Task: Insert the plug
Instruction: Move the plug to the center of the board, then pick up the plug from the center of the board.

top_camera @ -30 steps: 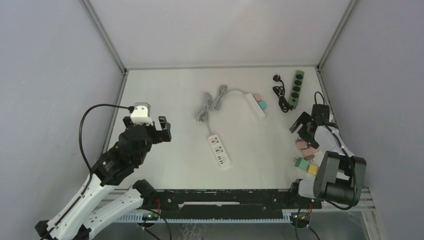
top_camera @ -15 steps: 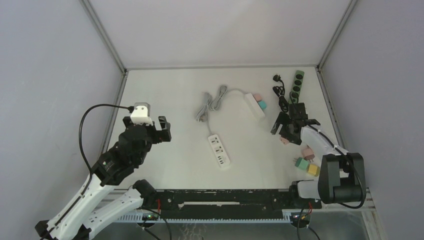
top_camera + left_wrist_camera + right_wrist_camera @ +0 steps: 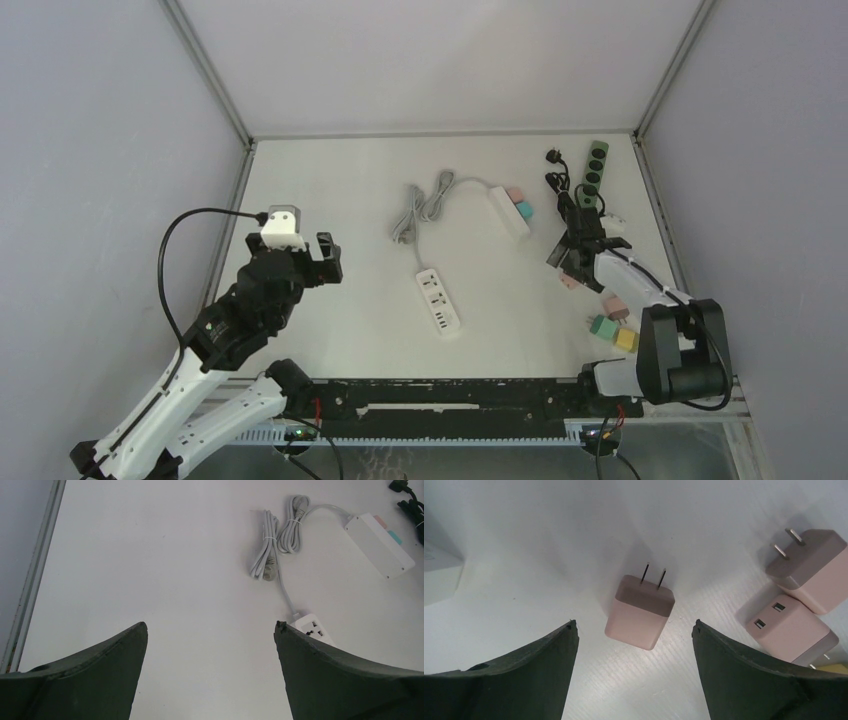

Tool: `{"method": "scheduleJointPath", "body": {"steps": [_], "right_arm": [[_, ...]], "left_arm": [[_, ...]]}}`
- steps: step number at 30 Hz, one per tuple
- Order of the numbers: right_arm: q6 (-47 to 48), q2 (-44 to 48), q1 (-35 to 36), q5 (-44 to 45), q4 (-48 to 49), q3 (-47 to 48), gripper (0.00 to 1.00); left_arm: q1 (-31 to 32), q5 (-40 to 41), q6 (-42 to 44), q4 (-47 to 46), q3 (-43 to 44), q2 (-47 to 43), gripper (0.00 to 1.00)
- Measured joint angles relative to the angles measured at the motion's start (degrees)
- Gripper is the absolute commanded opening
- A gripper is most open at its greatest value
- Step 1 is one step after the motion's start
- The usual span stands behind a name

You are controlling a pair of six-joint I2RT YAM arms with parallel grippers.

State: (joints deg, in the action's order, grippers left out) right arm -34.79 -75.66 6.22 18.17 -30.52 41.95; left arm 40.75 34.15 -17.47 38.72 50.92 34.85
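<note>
A pink plug lies flat on the white table, its two prongs pointing away from me; in the top view the pink plug sits at the right. My right gripper is open right over it. The plug's rear end shows between the fingertips with a gap on each side. From above, the right gripper points down at the table. A white power strip lies mid-table. My left gripper hangs open and empty over bare table, and the left gripper is far from the plug.
Two more pink plugs lie just right of the right gripper, with a green plug and a yellow plug nearer the front. A second white strip carries a pink and a teal plug. A green strip and black cable lie at the back right.
My right gripper has swung left from the plug pile to the single pink plug, and its jaws have narrowed slightly. The left arm has not moved.
</note>
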Motion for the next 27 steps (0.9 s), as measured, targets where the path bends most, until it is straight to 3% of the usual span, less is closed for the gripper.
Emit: {"method": "scheduleJointPath", "body": {"steps": [7,14,18,22,27], "right_arm": [[-5.09,-5.53,2.97,3.67,1.07,0.0,0.87],[-7.04,-8.68,3.76,5.53,1.77,0.02,0.79],[-7.19,-8.85,4.28,6.05,2.05,0.11,0.72],[-6.99,-8.83,4.87,6.47,2.01,0.11,0.57],[-6.49,-7.85,6.03,6.86,1.79,0.11,0.49]], "left_arm": [[0.0,0.0,0.0,0.0,0.0,0.0,1.0],[0.0,0.0,0.0,0.0,0.0,0.0,1.0],[0.0,-0.02,0.0,0.0,0.0,0.0,1.0],[-0.2,-0.04,0.0,-0.02,-0.07,0.0,1.0],[-1.4,-0.35,0.0,-0.07,-0.37,0.02,1.0]]}}
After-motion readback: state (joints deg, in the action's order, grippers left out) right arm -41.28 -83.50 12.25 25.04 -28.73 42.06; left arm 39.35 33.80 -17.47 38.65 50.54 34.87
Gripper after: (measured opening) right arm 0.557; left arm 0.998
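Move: The pink plug lies just under the open right gripper, about 3 cm down, 1 cm to the left and level fore and aft. Some 8 cm to the hand's right and 6 cm nearer the base is another pink plug, with a pronged pink plug 11 cm right and 3 cm back. The white power strip lies roughly 15 cm ahead and 14 cm left. From the left hand, the aimed-at plug is about 52 cm right, 5 cm ahead and 25 cm below. Straight down at first, the right hand sinks about 3 cm over the pink plug, its wrist turning a few degrees, fingers still nearly wide open. Once low, it closes to a bit over half its opening and pinches the plug's body by its two sides, prongs pointing away from the palm, while easing about half a centimetre back up and slightly left. ##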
